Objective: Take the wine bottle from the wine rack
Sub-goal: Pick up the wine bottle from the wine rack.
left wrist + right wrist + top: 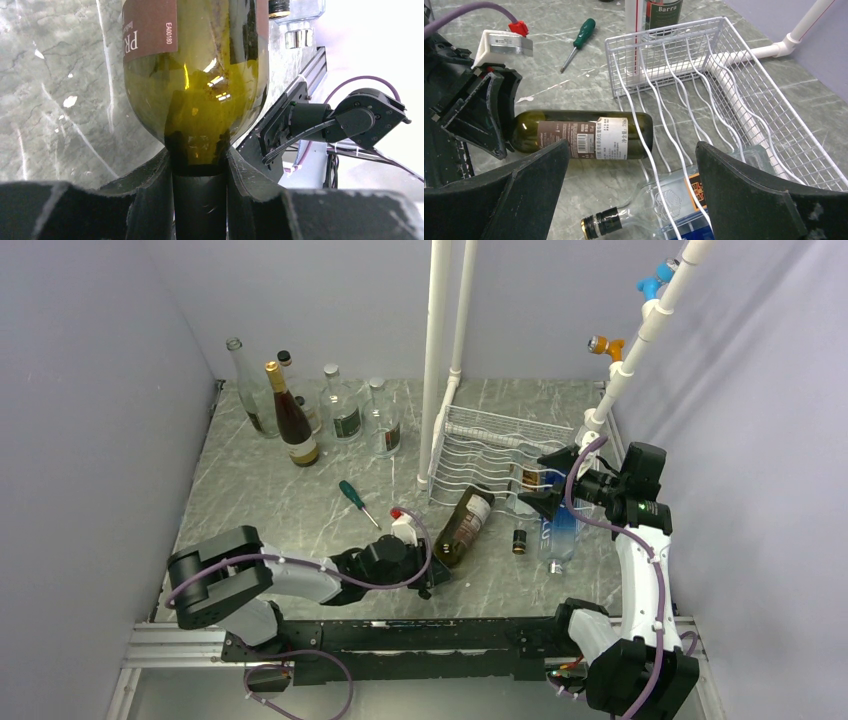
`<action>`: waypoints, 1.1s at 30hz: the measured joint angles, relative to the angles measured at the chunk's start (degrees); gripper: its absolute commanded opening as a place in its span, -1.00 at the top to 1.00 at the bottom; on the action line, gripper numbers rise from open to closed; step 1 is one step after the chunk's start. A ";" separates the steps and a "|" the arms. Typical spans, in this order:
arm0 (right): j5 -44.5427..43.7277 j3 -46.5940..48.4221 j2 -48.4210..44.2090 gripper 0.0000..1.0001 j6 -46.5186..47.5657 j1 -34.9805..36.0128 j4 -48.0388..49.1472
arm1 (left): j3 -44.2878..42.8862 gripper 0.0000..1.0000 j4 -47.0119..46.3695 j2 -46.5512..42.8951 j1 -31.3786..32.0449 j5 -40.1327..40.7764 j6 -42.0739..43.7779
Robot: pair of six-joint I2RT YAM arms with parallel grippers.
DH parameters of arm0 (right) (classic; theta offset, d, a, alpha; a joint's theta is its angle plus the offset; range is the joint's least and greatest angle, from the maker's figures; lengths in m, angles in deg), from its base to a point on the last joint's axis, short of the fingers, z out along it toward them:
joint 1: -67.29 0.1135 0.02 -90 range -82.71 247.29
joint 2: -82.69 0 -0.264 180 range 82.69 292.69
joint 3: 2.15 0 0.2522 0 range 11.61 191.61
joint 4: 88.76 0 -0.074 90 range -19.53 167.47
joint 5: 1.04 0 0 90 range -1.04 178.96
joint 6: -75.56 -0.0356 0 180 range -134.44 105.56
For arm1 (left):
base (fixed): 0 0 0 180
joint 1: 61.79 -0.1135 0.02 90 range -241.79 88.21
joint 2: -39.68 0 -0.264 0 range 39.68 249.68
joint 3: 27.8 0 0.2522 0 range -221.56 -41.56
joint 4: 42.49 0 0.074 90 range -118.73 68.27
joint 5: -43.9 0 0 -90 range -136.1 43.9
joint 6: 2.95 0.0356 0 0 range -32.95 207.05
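Observation:
A green wine bottle with a brown and white label lies on its side on the marble table. Its base touches the front left corner of the white wire wine rack, and one front wire crosses it. My left gripper is shut on the bottle's dark neck, and the bottle's shoulder fills the left wrist view. My right gripper hangs open above the rack's front right, over a clear bottle that lies in the rack with its capped neck sticking out.
Several bottles stand at the back left. A green-handled screwdriver lies on the table left of the rack. White pipes rise at the rack's back left corner and another pipe frame at the right wall.

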 measured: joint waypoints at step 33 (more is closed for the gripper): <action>2.38 -1.81 1.36 -0.99 31.26 18.69 -15.65 | 2.21 1.00 25.79 -19.74 0.63 -5.60 -0.11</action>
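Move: The left hand already grips the wine bottle's neck; the bottle's middle lies about 8 cm ahead and 5 cm to its right, nearly level. From the open right hand that middle is some 15 cm left, 4 cm back and 16 cm below. The rack's centre is about 12 cm ahead of the right hand and 2 cm left, the clear bottle 3 cm ahead, straight below; both are some 17 cm down. Left hand draws the gripped neck back-left 7 cm; right, open, swings 10 cm left and back towards the body. ##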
